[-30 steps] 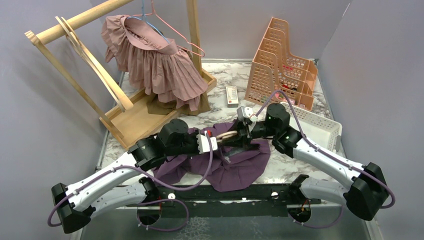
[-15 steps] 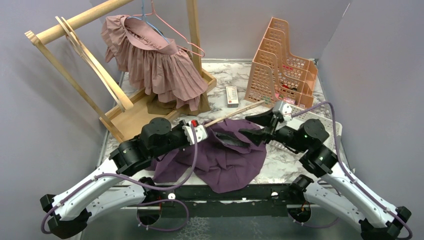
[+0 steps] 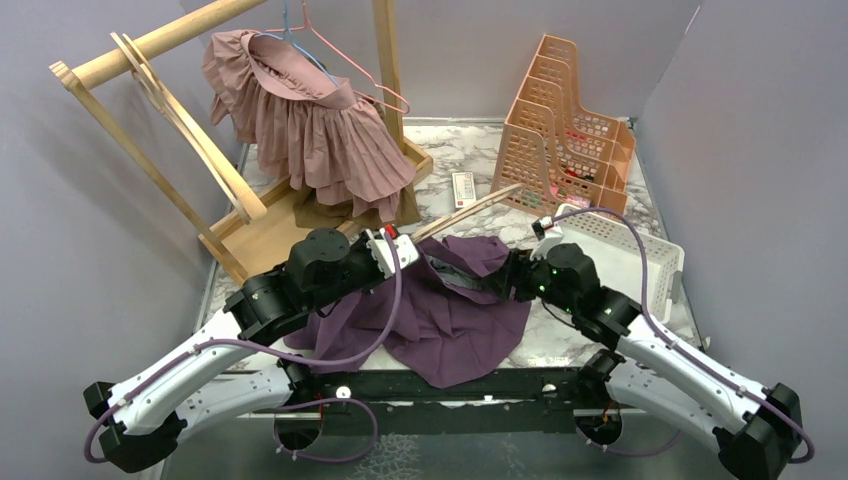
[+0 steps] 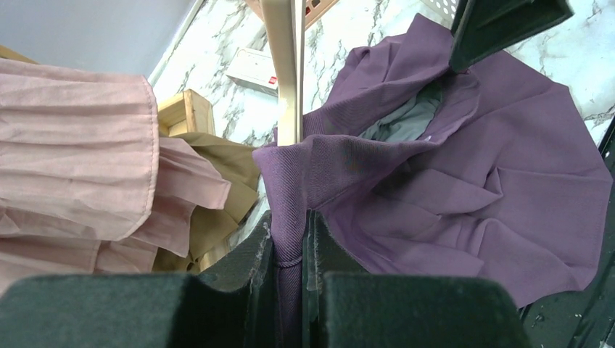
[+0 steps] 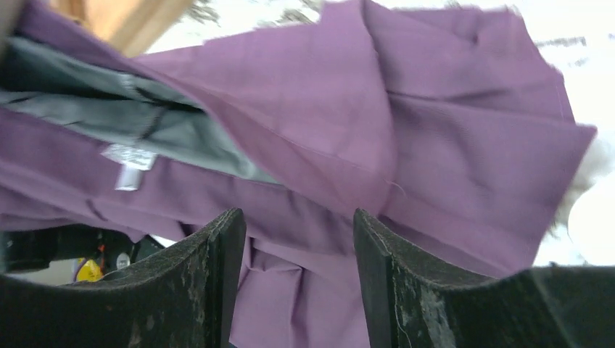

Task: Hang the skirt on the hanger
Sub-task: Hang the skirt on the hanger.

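The purple skirt (image 3: 450, 320) lies crumpled on the marble table between the two arms, its grey lining (image 5: 109, 116) showing at the waist. My left gripper (image 3: 408, 252) is shut on a fold of the skirt's waistband (image 4: 290, 217). A pale wooden hanger arm (image 3: 470, 210) sticks out of that fold toward the back right; in the left wrist view the hanger (image 4: 283, 72) rises straight above the jaws. My right gripper (image 3: 497, 283) hangs open just over the skirt (image 5: 435, 145), its fingers (image 5: 221, 275) wide apart with only cloth below them.
A wooden rack (image 3: 150, 45) at the back left carries a pink pleated skirt (image 3: 310, 130) on wire hangers, with brown cloth on its base. Peach file organizers (image 3: 565, 120) stand at the back right, a white basket (image 3: 640, 250) beside my right arm, a small box (image 3: 463, 191) left of the organizers.
The right gripper opened, let go at the hanger, swung away right, then dropped back toward the skirt. The left gripper moved back and left with the waistband, and the hanger arm now points back right.
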Motion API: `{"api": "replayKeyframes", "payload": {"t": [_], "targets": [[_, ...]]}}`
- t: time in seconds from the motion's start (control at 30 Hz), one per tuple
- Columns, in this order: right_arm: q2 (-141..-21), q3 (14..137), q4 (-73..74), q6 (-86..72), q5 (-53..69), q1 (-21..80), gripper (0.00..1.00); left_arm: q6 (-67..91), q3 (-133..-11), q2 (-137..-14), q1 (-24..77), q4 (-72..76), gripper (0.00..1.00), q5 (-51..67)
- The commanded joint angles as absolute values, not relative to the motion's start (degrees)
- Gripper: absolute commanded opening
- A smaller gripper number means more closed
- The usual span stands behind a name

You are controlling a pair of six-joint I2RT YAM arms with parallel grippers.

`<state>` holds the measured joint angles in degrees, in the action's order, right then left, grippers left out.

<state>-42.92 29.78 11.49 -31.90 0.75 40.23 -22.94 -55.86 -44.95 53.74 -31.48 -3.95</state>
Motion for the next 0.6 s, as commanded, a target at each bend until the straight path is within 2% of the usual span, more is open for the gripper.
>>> {"api": "replayKeyframes", "payload": {"t": [0.0, 0.17, 0.27, 0.33, 0.4, 0.47, 0.57], "targets": [[-46.0, 28.9, 14.3, -37.9, -4.3, 40.5, 0.61, -21.6, -58.4, -43.8, 53.6, -28.7, 0.0, -6.2], [-52.9, 29.4, 15.1, -37.0, -4.4, 40.5, 0.61, -21.2, -58.6, -43.1, 53.6, -29.0, 0.0, -6.4], [-56.1, 30.2, 13.6, -37.0, -5.8, 40.5, 0.58, -21.2, -58.6, -42.7, 53.6, -29.3, 0.0, -6.2], [-57.8, 30.8, 11.8, -37.3, -8.8, 40.5, 0.48, -21.6, -58.6, -42.2, 53.6, -29.8, 0.0, -5.9], [-59.1, 33.2, 11.6, -36.9, -12.0, 40.5, 0.29, -22.6, -58.7, -41.5, 53.6, -30.6, 0.0, -5.3], [-60.1, 37.5, 14.6, -36.8, -15.6, 40.5, 0.15, -24.3, -58.5, -39.9, 53.6, -31.4, 0.0, -3.5], [-62.1, 45.2, 18.0, -35.5, -18.0, 39.6, 0.03, -26.1, -57.3, -35.6, 53.6, -31.8, 0.0, -0.7]]}}
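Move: Below the open right hand, about 7 cm down, 1 cm ahead and 1 cm to its right, lies the right end of the purple skirt's waistband. The exposed arm of the wooden hanger has its middle about 12 cm ahead of that hand, 6 cm to its left and some 4 cm higher; the white tray is about 22 cm right, 5 cm ahead and 12 cm lower. From the left hand, the waistband end is roughly 18 cm right, 2 cm ahead and 18 cm below. Dropping nearly straight down about 8 cm onto the waistband's right end, the right hand tips some 13 degrees further down and turns clockwise, closes its fingers on the edge, then comes up about 2 cm while easing forward. The left hand keeps its pinch on the waistband over the hanger, late on drifting some 1.5 cm left and back. ##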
